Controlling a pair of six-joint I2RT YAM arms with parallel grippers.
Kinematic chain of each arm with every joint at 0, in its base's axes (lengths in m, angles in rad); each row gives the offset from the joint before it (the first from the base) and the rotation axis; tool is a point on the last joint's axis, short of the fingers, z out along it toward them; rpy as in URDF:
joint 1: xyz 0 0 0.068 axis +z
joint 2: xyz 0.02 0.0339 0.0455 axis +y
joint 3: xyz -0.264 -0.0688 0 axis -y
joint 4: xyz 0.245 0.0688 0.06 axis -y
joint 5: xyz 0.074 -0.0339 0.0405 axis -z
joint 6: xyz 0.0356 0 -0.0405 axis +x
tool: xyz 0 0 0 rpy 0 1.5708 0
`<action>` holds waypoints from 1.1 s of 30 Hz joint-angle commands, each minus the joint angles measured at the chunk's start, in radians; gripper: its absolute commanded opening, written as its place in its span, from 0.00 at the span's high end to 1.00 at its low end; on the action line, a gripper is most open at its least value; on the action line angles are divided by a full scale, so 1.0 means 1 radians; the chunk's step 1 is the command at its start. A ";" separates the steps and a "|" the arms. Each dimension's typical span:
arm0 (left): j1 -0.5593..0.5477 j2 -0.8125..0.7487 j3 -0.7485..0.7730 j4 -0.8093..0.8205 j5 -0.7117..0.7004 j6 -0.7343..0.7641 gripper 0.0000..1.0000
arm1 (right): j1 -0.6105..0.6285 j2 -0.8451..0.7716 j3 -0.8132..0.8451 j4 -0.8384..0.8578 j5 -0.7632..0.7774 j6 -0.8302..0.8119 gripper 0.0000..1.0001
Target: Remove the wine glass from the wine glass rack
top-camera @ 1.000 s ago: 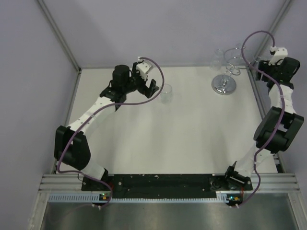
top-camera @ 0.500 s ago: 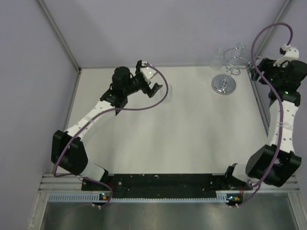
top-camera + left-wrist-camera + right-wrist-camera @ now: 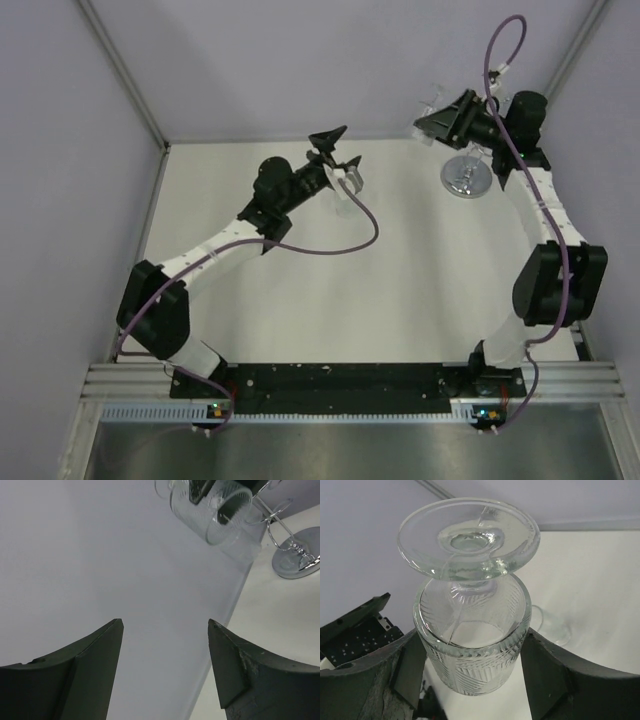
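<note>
The wine glass [image 3: 475, 675] is clear cut glass with a short stem and a round foot. My right gripper [image 3: 471, 635] is shut on its bowl, one finger on each side, with the foot pointing toward the camera. The left wrist view shows the same glass [image 3: 215, 510] in the air, up and to the left of the wine glass rack [image 3: 300, 555]. From above, the right gripper [image 3: 432, 122] is left of the rack's shiny round base [image 3: 466, 175]. My left gripper [image 3: 340, 150] is raised at the back centre. It stands open [image 3: 165, 622] and holds nothing.
A second clear glass [image 3: 551, 625] stands on the white table, below and beyond the held one. Grey walls close in the back and both sides. The left arm's black wrist [image 3: 355, 630] shows at the lower left of the right wrist view.
My right gripper swung left from the table's right edge past the rack, carrying the wine glass. My left gripper rose, turned toward the back wall, and its jaws narrowed somewhat.
</note>
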 commanded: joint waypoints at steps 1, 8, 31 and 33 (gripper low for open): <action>-0.046 0.057 0.019 0.208 -0.081 0.113 0.27 | 0.054 0.060 0.117 0.197 -0.096 0.239 1.00; -0.060 0.103 0.033 0.243 -0.066 0.208 0.28 | 0.123 0.152 0.177 0.255 -0.074 0.407 1.00; -0.054 0.336 0.316 0.293 -0.164 0.199 0.77 | 0.192 0.226 0.249 0.272 -0.115 0.379 1.00; -0.051 0.353 0.333 0.293 -0.169 0.201 0.92 | 0.194 0.230 0.258 0.267 -0.117 0.378 1.00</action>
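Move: The wine glass hangs mouth down in the right fingers, about 17 cm to the left gripper's right, 4 cm farther out and some 4 cm higher; seen from the right hand, the open left gripper waits 17 cm to the left and 4 cm back. The rack stands about 22 cm to the right hand's right and 9 cm farther out, well below. Another glass stands on the table some 24 cm beneath the left gripper and 5 cm farther out. Keep the right fingers on the wine glass and carry it about 10 cm left towards the left gripper, turning that hand some 15 degrees counter-clockwise. Bring the left gripper to meet it, first right, then forward with a slight rise, about 6 cm out and 5 cm right in all, and close its fingers across the glass's rim at the near end of that reach, pinching the wall. ##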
